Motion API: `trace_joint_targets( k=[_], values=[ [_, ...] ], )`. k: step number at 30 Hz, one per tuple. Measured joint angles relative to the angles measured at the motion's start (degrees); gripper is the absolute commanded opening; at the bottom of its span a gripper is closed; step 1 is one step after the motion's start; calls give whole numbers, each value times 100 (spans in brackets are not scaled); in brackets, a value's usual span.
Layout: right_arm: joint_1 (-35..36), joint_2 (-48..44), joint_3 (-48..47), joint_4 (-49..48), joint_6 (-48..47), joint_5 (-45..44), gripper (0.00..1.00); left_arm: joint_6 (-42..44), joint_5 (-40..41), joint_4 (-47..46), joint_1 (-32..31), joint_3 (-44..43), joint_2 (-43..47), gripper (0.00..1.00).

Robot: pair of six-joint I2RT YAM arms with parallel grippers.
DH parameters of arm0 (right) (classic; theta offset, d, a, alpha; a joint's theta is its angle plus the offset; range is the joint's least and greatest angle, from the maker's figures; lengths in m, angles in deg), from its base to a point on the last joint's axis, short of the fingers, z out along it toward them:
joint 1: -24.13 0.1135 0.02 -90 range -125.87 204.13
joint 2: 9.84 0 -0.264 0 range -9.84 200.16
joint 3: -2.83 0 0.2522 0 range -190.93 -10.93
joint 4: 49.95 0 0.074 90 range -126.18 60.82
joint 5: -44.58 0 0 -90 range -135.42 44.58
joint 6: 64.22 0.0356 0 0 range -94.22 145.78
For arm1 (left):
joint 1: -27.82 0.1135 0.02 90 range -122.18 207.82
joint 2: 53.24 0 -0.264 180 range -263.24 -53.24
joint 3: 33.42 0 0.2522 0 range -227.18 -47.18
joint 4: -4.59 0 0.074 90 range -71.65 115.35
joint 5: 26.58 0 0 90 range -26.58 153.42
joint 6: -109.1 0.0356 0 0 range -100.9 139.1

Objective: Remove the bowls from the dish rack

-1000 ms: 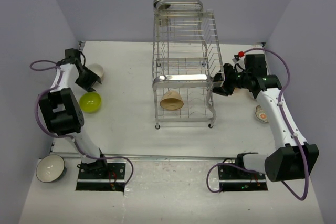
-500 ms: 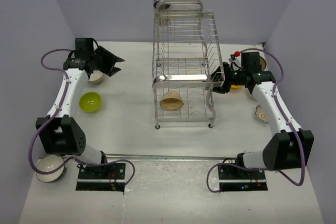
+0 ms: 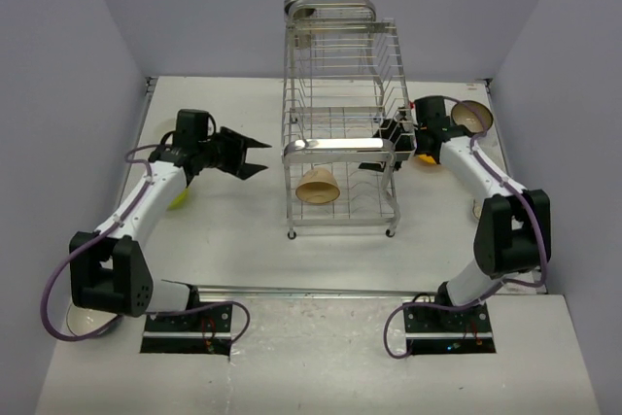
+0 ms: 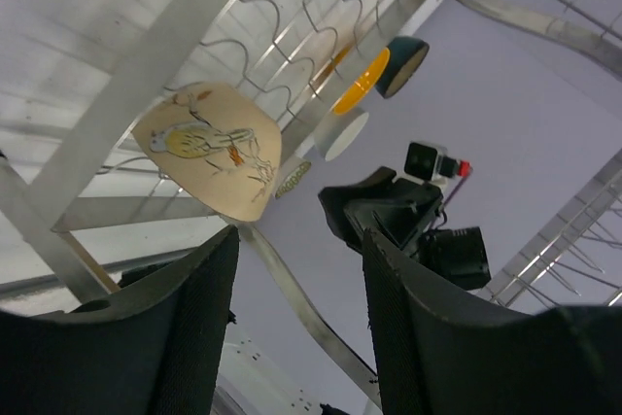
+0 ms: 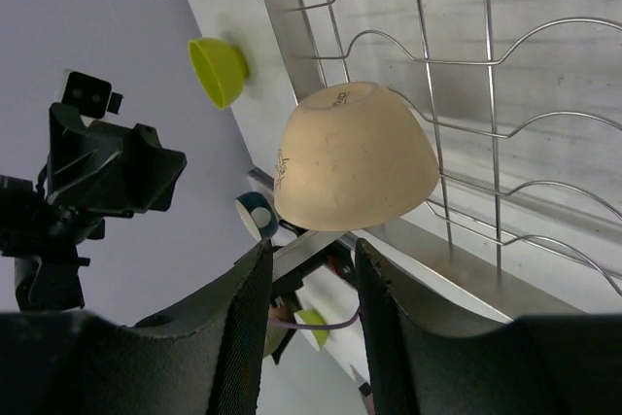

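The chrome wire dish rack (image 3: 340,104) stands mid-table. One beige bowl (image 3: 318,185) with a bird drawing rests tilted in its lower tier, also seen in the left wrist view (image 4: 209,148) and the right wrist view (image 5: 355,157). My left gripper (image 3: 255,157) hangs open just left of the rack, a short way from the bowl, with nothing between its fingers (image 4: 185,337). My right gripper (image 3: 384,138) is at the rack's right side, open and empty; the bowl lies just beyond its fingertips (image 5: 238,337).
On the table lie a lime bowl (image 3: 178,199) partly under the left arm, an orange bowl (image 3: 425,155) and a beige bowl (image 3: 471,116) at the right, and a white bowl (image 3: 70,318) near the left base. Rack wires and the front bar (image 3: 335,147) surround the bowl.
The left arm swung from the far-left bowls toward the rack and its jaws widened a little. The right gripper moved lower and a little inward at the rack's right side.
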Motion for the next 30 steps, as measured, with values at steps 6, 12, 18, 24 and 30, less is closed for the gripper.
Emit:
trace_joint_targets(
  k=[6,12,18,24,30],
  values=[
    [273,343,2,-439,225,81,40,-708,-81,-614,-684,-2,2,56],
    [302,608,2,-721,369,98,40,-1110,-68,-874,-1307,-103,-199,56],
    [345,634,61,-944,540,81,40,-1097,-37,-584,-1458,-310,-369,56],
    [415,634,122,-1034,695,17,40,-1054,48,-264,-1563,-348,-393,55],
    [448,645,122,-1045,758,-98,40,-1036,85,-107,-1617,-348,-411,55]
  ],
)
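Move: The last bowl, tan and upside down on the rack's lower tier, lies about 13 cm to the left hand's right, roughly level with it ahead, and 11 cm below. The rack's near left post is some 7 cm right and 7 cm back of that hand; the lime bowl is about 22 cm to its left. From the right hand, the tan bowl is about 10 cm left, level ahead and 9 cm below, with the orange bowl some 15 cm right and 8 cm ahead. The left hand swings about 9 cm to the right towards the tan bowl, most of it quickly, then eases some 3 cm back towards the base beside the bowl, with the wrist turning about 10 degrees clockwise and the fingers staying open as the tips pass in through the rack's left side. From the opposite side the right hand, already reaching into the rack, creeps left and down a few centimetres nearer the same bowl, also with open fingers, and neither hand closes on it. ##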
